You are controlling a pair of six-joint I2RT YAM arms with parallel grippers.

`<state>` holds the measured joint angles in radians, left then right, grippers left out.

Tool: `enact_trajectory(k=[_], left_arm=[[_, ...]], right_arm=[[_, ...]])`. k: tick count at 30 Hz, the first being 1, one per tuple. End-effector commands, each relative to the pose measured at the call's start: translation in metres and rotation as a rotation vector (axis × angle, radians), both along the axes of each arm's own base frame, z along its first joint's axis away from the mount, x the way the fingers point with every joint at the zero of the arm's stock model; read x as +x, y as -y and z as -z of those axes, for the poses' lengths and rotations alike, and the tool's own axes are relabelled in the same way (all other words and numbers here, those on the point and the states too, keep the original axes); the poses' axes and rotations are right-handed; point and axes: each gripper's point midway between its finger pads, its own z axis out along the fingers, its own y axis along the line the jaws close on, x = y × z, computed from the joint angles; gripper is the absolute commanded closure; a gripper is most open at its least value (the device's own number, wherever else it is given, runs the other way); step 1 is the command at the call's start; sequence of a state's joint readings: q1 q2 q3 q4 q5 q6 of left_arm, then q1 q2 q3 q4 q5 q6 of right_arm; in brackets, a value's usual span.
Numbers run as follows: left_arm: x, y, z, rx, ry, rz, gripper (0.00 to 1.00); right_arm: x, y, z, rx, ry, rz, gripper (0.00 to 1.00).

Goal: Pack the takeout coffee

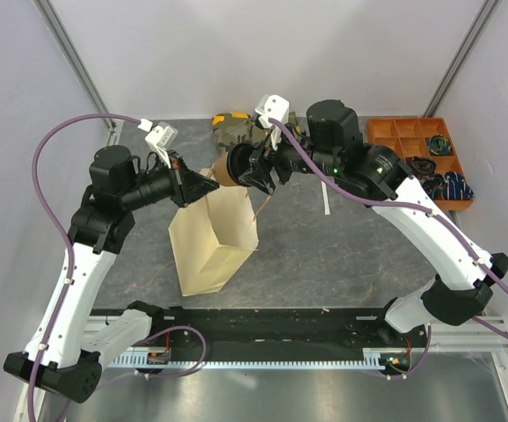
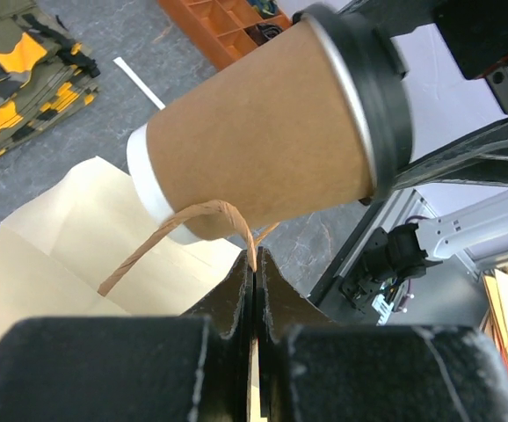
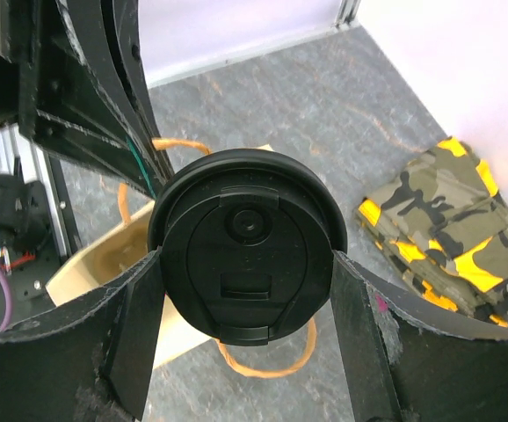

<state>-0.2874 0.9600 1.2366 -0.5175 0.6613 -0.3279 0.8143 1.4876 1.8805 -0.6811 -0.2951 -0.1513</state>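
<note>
The takeout coffee (image 2: pixel 263 132), a tan paper cup with a black lid (image 3: pixel 247 242), lies on its side in the air just above the mouth of the tan paper bag (image 1: pixel 212 233). My right gripper (image 3: pixel 247 264) is shut on it, one finger pressing each side just behind the lid, and the cup's base points toward the left arm. My left gripper (image 2: pixel 256 259) is shut on the bag's twisted paper handle (image 2: pixel 175 233) at the bag's upper rim and holds it up. In the top view the cup (image 1: pixel 234 167) hangs beside the left gripper (image 1: pixel 210 185).
A folded camouflage cloth (image 1: pixel 236 130) lies at the back of the table behind the bag. An orange compartment tray (image 1: pixel 403 132) with small parts sits at the back right. A thin white strip (image 1: pixel 324 198) lies under the right arm. The bag's other handle (image 3: pixel 272 360) hangs loose.
</note>
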Motion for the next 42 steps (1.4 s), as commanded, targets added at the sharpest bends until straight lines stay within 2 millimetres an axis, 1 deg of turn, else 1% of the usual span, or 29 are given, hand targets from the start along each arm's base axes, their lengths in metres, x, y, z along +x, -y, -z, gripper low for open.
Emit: enact_trajectory(k=[1, 5, 6, 7, 10, 11, 13, 14, 18, 19, 22, 24, 25, 26, 28, 29, 31, 32, 34, 35, 36, 37, 38, 41, 42], left_arm=[[-0.007, 0.010, -0.023, -0.018, 0.137, 0.116, 0.98], [-0.013, 0.012, -0.025, -0.025, 0.152, 0.142, 0.98], [-0.015, 0.012, -0.026, -0.027, 0.156, 0.151, 0.98], [-0.020, 0.014, -0.028, -0.034, 0.164, 0.179, 0.98], [-0.027, 0.017, -0.031, -0.045, 0.191, 0.230, 0.98], [-0.029, 0.018, -0.029, -0.047, 0.193, 0.247, 0.98], [-0.036, 0.021, -0.031, -0.053, 0.225, 0.295, 0.98], [-0.035, 0.021, -0.030, -0.054, 0.224, 0.301, 0.98], [-0.036, 0.022, -0.028, -0.061, 0.202, 0.312, 0.98], [-0.040, 0.023, -0.028, -0.061, 0.204, 0.326, 0.98], [-0.043, 0.023, -0.021, -0.053, 0.198, 0.352, 0.98], [-0.047, 0.024, -0.014, -0.047, 0.204, 0.384, 0.98], [-0.050, 0.025, -0.012, -0.048, 0.204, 0.401, 0.98], [-0.053, 0.025, -0.008, -0.044, 0.216, 0.421, 0.98], [-0.058, 0.026, -0.006, -0.046, 0.241, 0.459, 0.98], [-0.061, 0.026, -0.001, -0.049, 0.242, 0.460, 0.98], [-0.062, 0.026, -0.003, -0.055, 0.291, 0.462, 0.98], [-0.062, 0.026, 0.003, -0.056, 0.289, 0.462, 0.98], [-0.061, 0.027, 0.000, -0.071, 0.306, 0.450, 0.98], [-0.060, 0.027, 0.001, -0.076, 0.295, 0.447, 0.98], [-0.060, 0.028, 0.001, -0.079, 0.284, 0.448, 0.98], [-0.056, 0.028, 0.002, -0.081, 0.270, 0.437, 0.98], [-0.056, 0.028, 0.001, -0.086, 0.261, 0.432, 0.98], [-0.055, 0.029, 0.001, -0.091, 0.259, 0.444, 0.98], [-0.055, 0.029, 0.000, -0.092, 0.260, 0.449, 0.98]], right_arm=[[-0.006, 0.002, 0.000, -0.024, 0.010, -0.034, 0.48], [-0.009, 0.005, 0.008, -0.049, 0.000, -0.045, 0.48], [-0.013, 0.006, 0.010, -0.057, -0.009, -0.054, 0.48], [-0.015, 0.007, 0.013, -0.060, -0.014, -0.062, 0.48], [-0.019, 0.009, 0.031, -0.094, -0.028, -0.086, 0.48], [-0.018, 0.009, 0.042, -0.115, -0.040, -0.087, 0.48], [-0.018, 0.007, 0.048, -0.125, -0.036, -0.094, 0.48], [-0.016, 0.006, 0.057, -0.140, -0.047, -0.096, 0.48], [-0.010, 0.007, 0.075, -0.177, -0.065, -0.070, 0.48], [-0.010, 0.007, 0.077, -0.182, -0.065, -0.068, 0.48], [-0.011, 0.009, 0.091, -0.213, -0.078, -0.073, 0.49], [-0.012, 0.012, 0.105, -0.253, -0.090, -0.083, 0.50], [-0.012, 0.012, 0.108, -0.261, -0.090, -0.088, 0.50], [-0.013, 0.013, 0.116, -0.279, -0.099, -0.092, 0.51], [-0.013, 0.014, 0.124, -0.299, -0.090, -0.091, 0.51], [-0.015, 0.017, 0.133, -0.310, -0.102, -0.090, 0.51], [-0.012, 0.014, 0.131, -0.276, -0.078, -0.079, 0.51], [-0.015, 0.014, 0.134, -0.267, -0.077, -0.084, 0.51], [-0.014, 0.007, 0.130, -0.222, -0.059, -0.087, 0.51], [-0.017, 0.005, 0.133, -0.210, -0.066, -0.097, 0.52], [-0.015, 0.000, 0.128, -0.179, -0.047, -0.103, 0.52], [-0.017, -0.004, 0.128, -0.167, -0.047, -0.114, 0.52], [-0.018, -0.006, 0.135, -0.175, -0.055, -0.122, 0.52], [-0.018, -0.012, 0.139, -0.164, -0.045, -0.137, 0.53], [-0.017, -0.014, 0.134, -0.145, -0.031, -0.138, 0.53]])
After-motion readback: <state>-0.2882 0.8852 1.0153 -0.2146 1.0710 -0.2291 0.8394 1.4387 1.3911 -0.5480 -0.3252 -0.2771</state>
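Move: The right hand still grips the coffee cup by its lid, the cup's middle about 5 cm to its left, 2 cm ahead and 3 cm lower. The paper bag's mouth lies some 18 cm below that hand, 4 cm left and 3 cm back; the bag's loose handle is 12 cm below, 2 cm back and 2 cm right. From the left hand, which holds the other handle, the mouth is level ahead, 5 cm right and 12 cm down. The right hand keeps its grip on the lid and lowers the coffee cup some 16 cm into the paper bag's mouth, easing only slightly back while its left-pointing fingers tip down by about 15 degrees, so the cup goes in bottom first and slanted. Meanwhile the left hand, still pinching its handle, draws it back about 5 cm and a little right, rising slightly before sinking, and swings clockwise as the cup comes down towards the bag's forward corner. ##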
